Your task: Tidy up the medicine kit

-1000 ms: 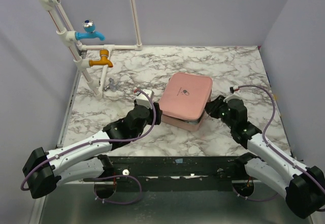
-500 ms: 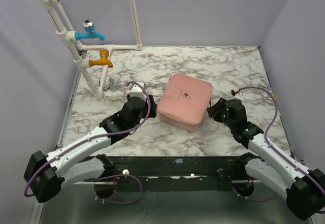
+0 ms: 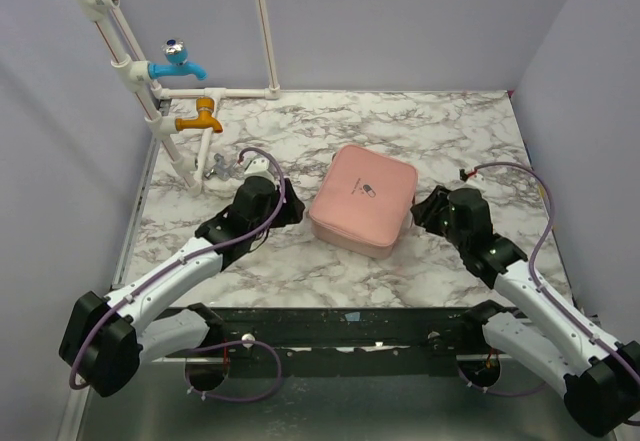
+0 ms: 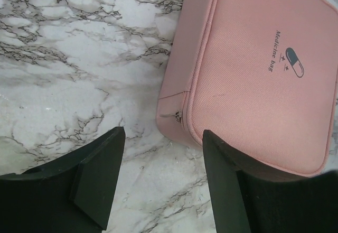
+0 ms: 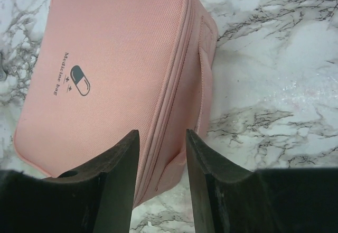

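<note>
The medicine kit [image 3: 363,199], a pale pink soft case with a pill logo on its lid, lies closed and flat mid-table. It also fills the upper right of the left wrist view [image 4: 253,80] and the upper left of the right wrist view [image 5: 116,69]. My left gripper [image 3: 292,209] stands open just left of the case; only marble shows between its fingers [image 4: 161,183]. My right gripper [image 3: 420,211] is open at the case's right side. The zip seam and near corner show between its fingers [image 5: 162,177], which do not clamp it.
A white pipe frame [image 3: 265,31] with a blue tap [image 3: 178,61] and an orange tap [image 3: 200,116] stands at the back left, with a small grey fitting [image 3: 220,168] at its foot. Lilac walls close in the marble table [image 3: 450,126] on three sides.
The case's lid, raised a second ago, now lies flat and closed. My left gripper has drawn back to the left, off the case. My right gripper has opened wider and backed off slightly.
</note>
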You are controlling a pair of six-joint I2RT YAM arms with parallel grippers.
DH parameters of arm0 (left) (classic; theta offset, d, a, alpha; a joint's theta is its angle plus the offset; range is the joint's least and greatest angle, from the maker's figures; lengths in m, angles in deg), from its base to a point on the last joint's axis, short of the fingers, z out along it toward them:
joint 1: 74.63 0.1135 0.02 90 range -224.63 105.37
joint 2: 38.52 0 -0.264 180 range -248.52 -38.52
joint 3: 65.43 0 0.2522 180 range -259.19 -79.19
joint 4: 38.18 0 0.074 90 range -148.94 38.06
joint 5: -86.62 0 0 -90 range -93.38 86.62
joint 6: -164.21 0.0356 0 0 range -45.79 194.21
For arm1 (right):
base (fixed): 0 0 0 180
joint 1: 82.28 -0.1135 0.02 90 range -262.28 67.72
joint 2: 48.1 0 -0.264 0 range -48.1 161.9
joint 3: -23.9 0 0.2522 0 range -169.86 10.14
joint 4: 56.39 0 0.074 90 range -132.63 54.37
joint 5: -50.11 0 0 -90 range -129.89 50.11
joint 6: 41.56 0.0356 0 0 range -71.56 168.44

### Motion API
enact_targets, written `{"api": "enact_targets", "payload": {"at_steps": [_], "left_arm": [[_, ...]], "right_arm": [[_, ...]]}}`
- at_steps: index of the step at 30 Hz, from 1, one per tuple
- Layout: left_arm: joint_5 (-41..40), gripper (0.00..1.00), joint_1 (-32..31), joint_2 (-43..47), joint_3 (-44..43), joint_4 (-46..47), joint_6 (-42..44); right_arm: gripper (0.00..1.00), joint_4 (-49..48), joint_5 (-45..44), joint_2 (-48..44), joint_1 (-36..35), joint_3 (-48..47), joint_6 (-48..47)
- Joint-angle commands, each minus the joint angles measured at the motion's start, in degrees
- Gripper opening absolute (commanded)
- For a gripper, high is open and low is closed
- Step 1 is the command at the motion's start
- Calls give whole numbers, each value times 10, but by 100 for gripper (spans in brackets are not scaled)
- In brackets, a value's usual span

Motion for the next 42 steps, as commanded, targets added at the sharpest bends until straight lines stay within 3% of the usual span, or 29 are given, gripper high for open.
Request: {"api": "enact_targets", "payload": {"at_steps": [1,11,18,26,34,42], "left_arm": [[37,62,18,1,22,11,-29],[102,62,57,0,94,67,-29],[104,62,66,-7,91,81,-40],[104,62,67,-36,2,44,-23],[121,62,67,-78,-76,31,-8],[178,63,66,-208,-248,-12,28]], "right_arm": [[44,13,22,7,-3,-23,-26],[46,17,119,82,-3,-94,-68],[47,5,273,131,-3,-122,-107],[46,-37,359,154,-11,-100,-91],[46,-50,377,140,-62,-65,-71],[46,-51,363,116,-116,-19,-53]]}}
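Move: My left hand is just off the near-left corner of the closed medicine bag. That corner lies about 3 cm to its right, 1 cm ahead and 5 cm below, while the far-left corner with the zip pull is some 12 cm ahead, 8 cm right and 7 cm below. From my right hand, the bag's near-right corner lies about 7 cm back, 8 cm left and 5 cm below. The bag's middle is roughly 3 cm ahead, 13 cm left and 8 cm below. I swing my right hand some 13 cm left and then 8 cm back around the near-right corner to the bag's near edge, turning it about 40 degrees counter-clockwise, fingers partly open. Meanwhile my left hand dips about 5 cm beside the near-left corner, then climbs and goes forward and right towards the far-left corner, fingers still open. ##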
